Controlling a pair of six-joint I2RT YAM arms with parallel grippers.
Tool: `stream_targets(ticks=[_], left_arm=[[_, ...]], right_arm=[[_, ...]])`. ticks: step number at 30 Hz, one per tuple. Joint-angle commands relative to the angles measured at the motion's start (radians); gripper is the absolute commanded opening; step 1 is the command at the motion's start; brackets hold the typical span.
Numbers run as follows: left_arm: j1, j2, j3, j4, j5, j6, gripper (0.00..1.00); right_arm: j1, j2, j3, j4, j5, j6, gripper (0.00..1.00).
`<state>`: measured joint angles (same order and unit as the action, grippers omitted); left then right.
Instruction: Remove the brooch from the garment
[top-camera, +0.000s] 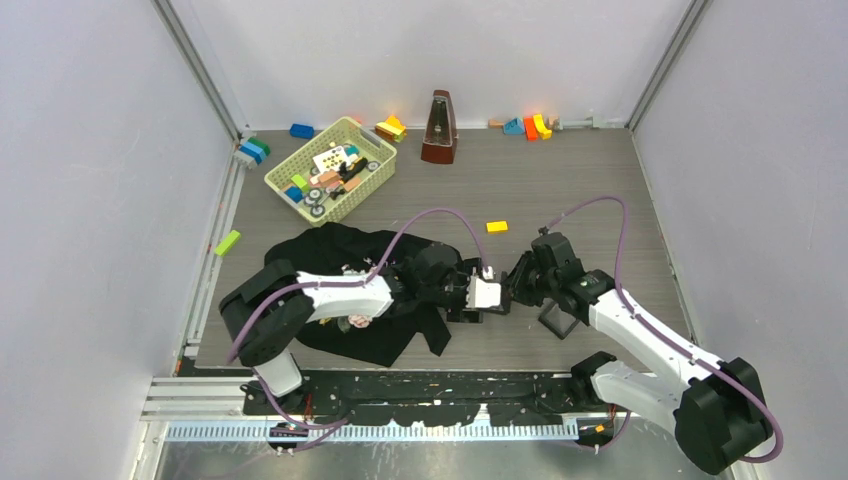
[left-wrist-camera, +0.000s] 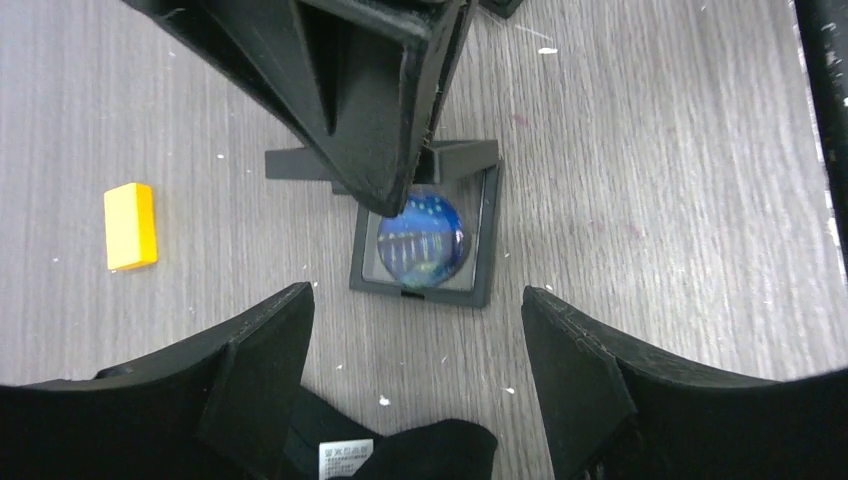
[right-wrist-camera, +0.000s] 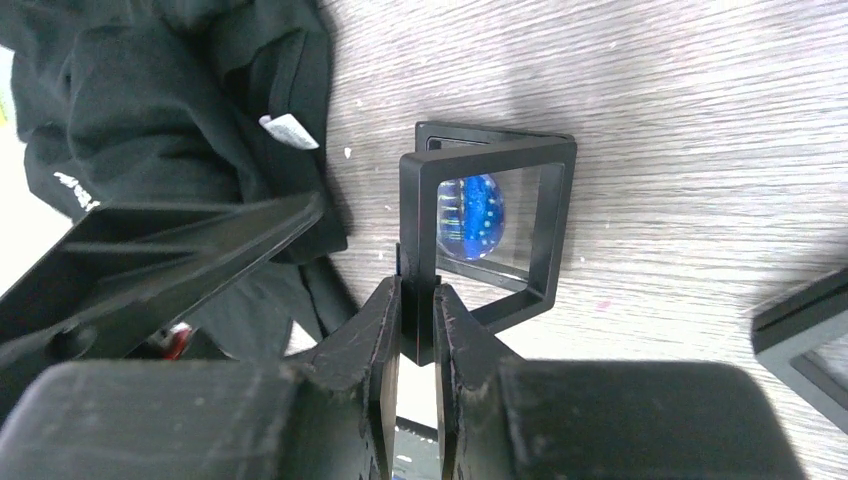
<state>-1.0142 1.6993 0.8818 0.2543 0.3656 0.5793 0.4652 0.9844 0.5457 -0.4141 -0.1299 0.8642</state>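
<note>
The brooch (left-wrist-camera: 425, 237), a small blue dome, lies in the base of a black square box (left-wrist-camera: 488, 262) on the table. My left gripper (left-wrist-camera: 415, 310) hangs open just above and short of it, nothing between its fingers. The box's hinged frame lid (right-wrist-camera: 485, 160) stands upright, and my right gripper (right-wrist-camera: 417, 290) is shut on its edge. Through the lid the brooch (right-wrist-camera: 475, 215) shows blue. The garment (top-camera: 330, 250), a black T-shirt, lies crumpled under my left arm; a fold with a white tag (left-wrist-camera: 345, 458) reaches below my left gripper (top-camera: 490, 293).
A second black box (top-camera: 557, 318) sits by my right arm. A yellow block (left-wrist-camera: 131, 226) lies behind the open box. At the back stand a yellow basket (top-camera: 372, 142) of toys, a metronome (top-camera: 438, 128) and loose coloured blocks (top-camera: 530, 126).
</note>
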Motion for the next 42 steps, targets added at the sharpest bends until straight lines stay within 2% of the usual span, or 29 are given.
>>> stream_targets(ticks=[1, 8, 16, 21, 24, 28, 31, 34, 36, 37, 40, 42], left_arm=[[-0.003, -0.118, -0.033, -0.014, 0.027, -0.046, 0.79], [-0.004, -0.272, -0.078, -0.068, -0.055, -0.174, 0.84], [-0.003, -0.466, -0.195, -0.077, -0.140, -0.320, 0.90], [-0.002, -0.556, -0.237, -0.128, -0.330, -0.483, 0.99], [-0.001, -0.606, -0.252, -0.165, -0.461, -0.567, 1.00], [0.007, -0.651, -0.256, -0.237, -0.517, -0.605, 1.00], [0.021, -0.658, -0.233, -0.326, -0.566, -0.617, 1.00], [0.042, -0.650, -0.207, -0.395, -0.591, -0.657, 1.00], [0.060, -0.646, -0.199, -0.421, -0.603, -0.692, 1.00], [0.072, -0.649, -0.198, -0.430, -0.614, -0.715, 1.00], [0.129, -0.661, -0.200, -0.454, -0.610, -0.773, 1.00], [0.175, -0.679, -0.198, -0.480, -0.605, -0.817, 1.00]], right_arm=[[0.000, 0.017, 0.082, -0.059, 0.116, -0.033, 0.02], [-0.005, 0.085, 0.156, -0.105, 0.309, -0.096, 0.03], [-0.013, 0.301, 0.241, -0.067, 0.407, -0.148, 0.04], [-0.019, 0.426, 0.293, -0.049, 0.411, -0.185, 0.06], [-0.021, 0.507, 0.339, -0.063, 0.436, -0.201, 0.08], [-0.039, 0.586, 0.404, -0.112, 0.547, -0.235, 0.09], [-0.065, 0.637, 0.448, -0.136, 0.566, -0.261, 0.18], [-0.096, 0.674, 0.473, -0.139, 0.576, -0.288, 0.32], [-0.115, 0.692, 0.491, -0.154, 0.588, -0.297, 0.38], [-0.130, 0.702, 0.498, -0.160, 0.596, -0.298, 0.39], [-0.160, 0.710, 0.530, -0.201, 0.621, -0.284, 0.53], [-0.173, 0.690, 0.534, -0.208, 0.615, -0.281, 0.58]])
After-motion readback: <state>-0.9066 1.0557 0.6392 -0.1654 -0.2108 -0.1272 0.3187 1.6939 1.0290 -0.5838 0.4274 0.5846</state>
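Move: The right hand grips the edge of the raised, half-open black case holding the brooch; the case's middle is about 2 cm ahead, 1 cm left and 3 cm below it. From this hand the yellow block lies some 12 cm ahead, 1 cm left, and the empty frame 4 cm back, 11 cm right, both about 7 cm down. From the left hand the case is roughly 4 cm right and 3 cm down; the garment's middle is about 26 cm left, 1 cm back and 6 cm below. Carry the case with the right gripper forward and right, about 12 cm and 11 cm, lowering it onto bare table right of the yellow block while rolling the wrist some 40 degrees, left side down; then open the fingers partway to let go. Meanwhile lift the empty left gripper clear of the case, swing it left over the garment, turning counter-clockwise and opening fully, and start sinking. ##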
